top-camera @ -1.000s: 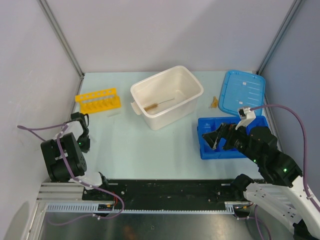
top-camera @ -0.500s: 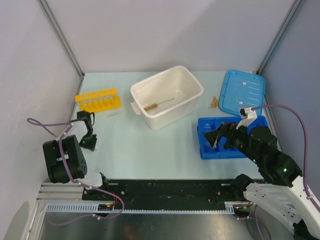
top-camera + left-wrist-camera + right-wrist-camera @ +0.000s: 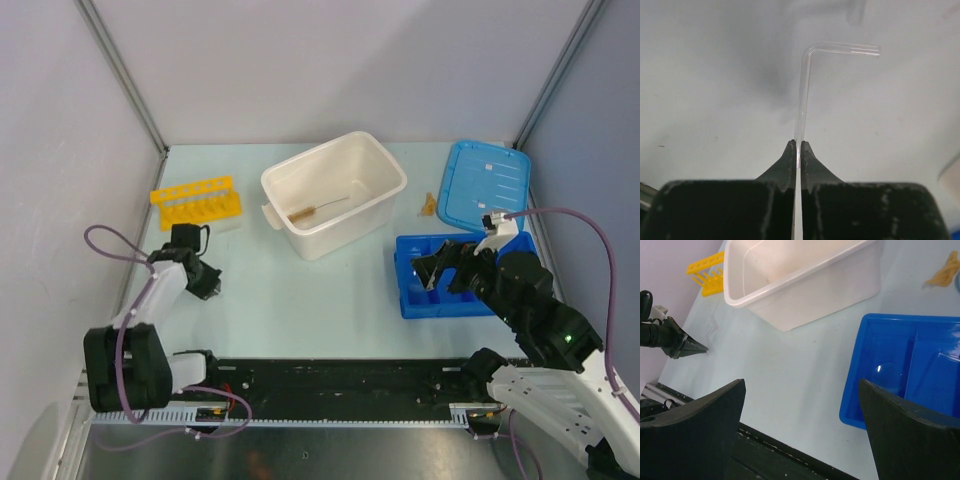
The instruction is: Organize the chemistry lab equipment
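My left gripper [image 3: 799, 146] is shut on the end of a thin clear glass tube [image 3: 802, 90], which runs straight out from the tips and bends at a right angle to the right. From above, this gripper [image 3: 207, 284] sits left of the table's middle, in front of the yellow holed tube rack [image 3: 197, 201]. The wire brush [image 3: 318, 209] lies inside the white tub [image 3: 333, 192]. My right gripper [image 3: 802, 384] stands wide open with nothing between its fingers, over the near left corner of the blue tray [image 3: 875, 355]. A small amber piece [image 3: 429, 206] lies beside the blue lid [image 3: 486, 184].
A clear round piece [image 3: 888, 378] rests in the blue tray's left compartment. The tub [image 3: 800, 280] stands at the middle back, and the rack [image 3: 707, 271] is near the left wall. Side walls close in the table on both sides.
My left arm has swung away from the left edge, carrying its gripper rightward toward the table's middle while its jaws finished closing. The right arm has barely moved.
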`<state>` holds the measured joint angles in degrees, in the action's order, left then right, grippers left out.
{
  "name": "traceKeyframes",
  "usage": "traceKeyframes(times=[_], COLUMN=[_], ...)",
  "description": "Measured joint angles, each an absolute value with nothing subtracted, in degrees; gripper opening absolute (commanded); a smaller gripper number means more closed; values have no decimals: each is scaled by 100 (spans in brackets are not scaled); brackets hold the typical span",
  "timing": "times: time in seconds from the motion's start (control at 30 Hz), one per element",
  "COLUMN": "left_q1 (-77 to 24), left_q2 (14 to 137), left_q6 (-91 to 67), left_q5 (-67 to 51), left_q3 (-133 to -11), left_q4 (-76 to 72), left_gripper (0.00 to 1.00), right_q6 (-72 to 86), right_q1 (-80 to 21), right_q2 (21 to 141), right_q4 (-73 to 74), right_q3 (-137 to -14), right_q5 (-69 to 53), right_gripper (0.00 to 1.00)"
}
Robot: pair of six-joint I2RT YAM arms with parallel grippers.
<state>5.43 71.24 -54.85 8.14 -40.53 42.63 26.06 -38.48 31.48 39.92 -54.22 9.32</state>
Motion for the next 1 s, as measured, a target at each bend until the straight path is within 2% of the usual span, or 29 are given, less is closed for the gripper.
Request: traceKeyframes(times=[0.4,0.7,1.0], left_q1=[23,-666,-974], left_q2=[5524,3767,3573], left_q6=[-4814,-4049,-3778], left_q5=[150,-1341,-2311], left_q3=[-3553,-3282,-3159], left_q4=[4254,3618,3299], left_gripper=[0,0,1], right_q6=[2626,3135,3417], right_q1=[-3848,-3968,-4766], right_q2=[3607,4375,5387], right_q4=[3527,2351,1035], right_q3=[-5293,-4703,-4604], right_q5=[895,97,-329], right_gripper=[99,98,97])
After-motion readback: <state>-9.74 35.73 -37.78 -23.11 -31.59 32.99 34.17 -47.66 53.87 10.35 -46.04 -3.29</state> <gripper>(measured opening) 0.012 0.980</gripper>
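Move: The left fingers hold the bent glass tube just above the table; the right gripper it is bound for is about 51 cm to the right, 4 cm back and 25 cm higher. From the left hand, the white bin lies some 23 cm ahead and 31 cm right, the yellow rack about 23 cm ahead and 5 cm left. From the right hand, the tube is roughly 50 cm left, 8 cm ahead and 25 cm down; the blue box sits 17 cm right and 8 cm ahead, 26 cm below. Keep the glass tube pinched and bring the left gripper some 14 cm right and 10 cm up towards the right gripper, swinging its down-pointing fingers up and clockwise, about 60 degrees in all, to aim forward-right and down. Meanwhile send the wide-open right gripper about 14 cm left towards the tube, sinking 5 cm and turning 20 degrees counter-clockwise. ##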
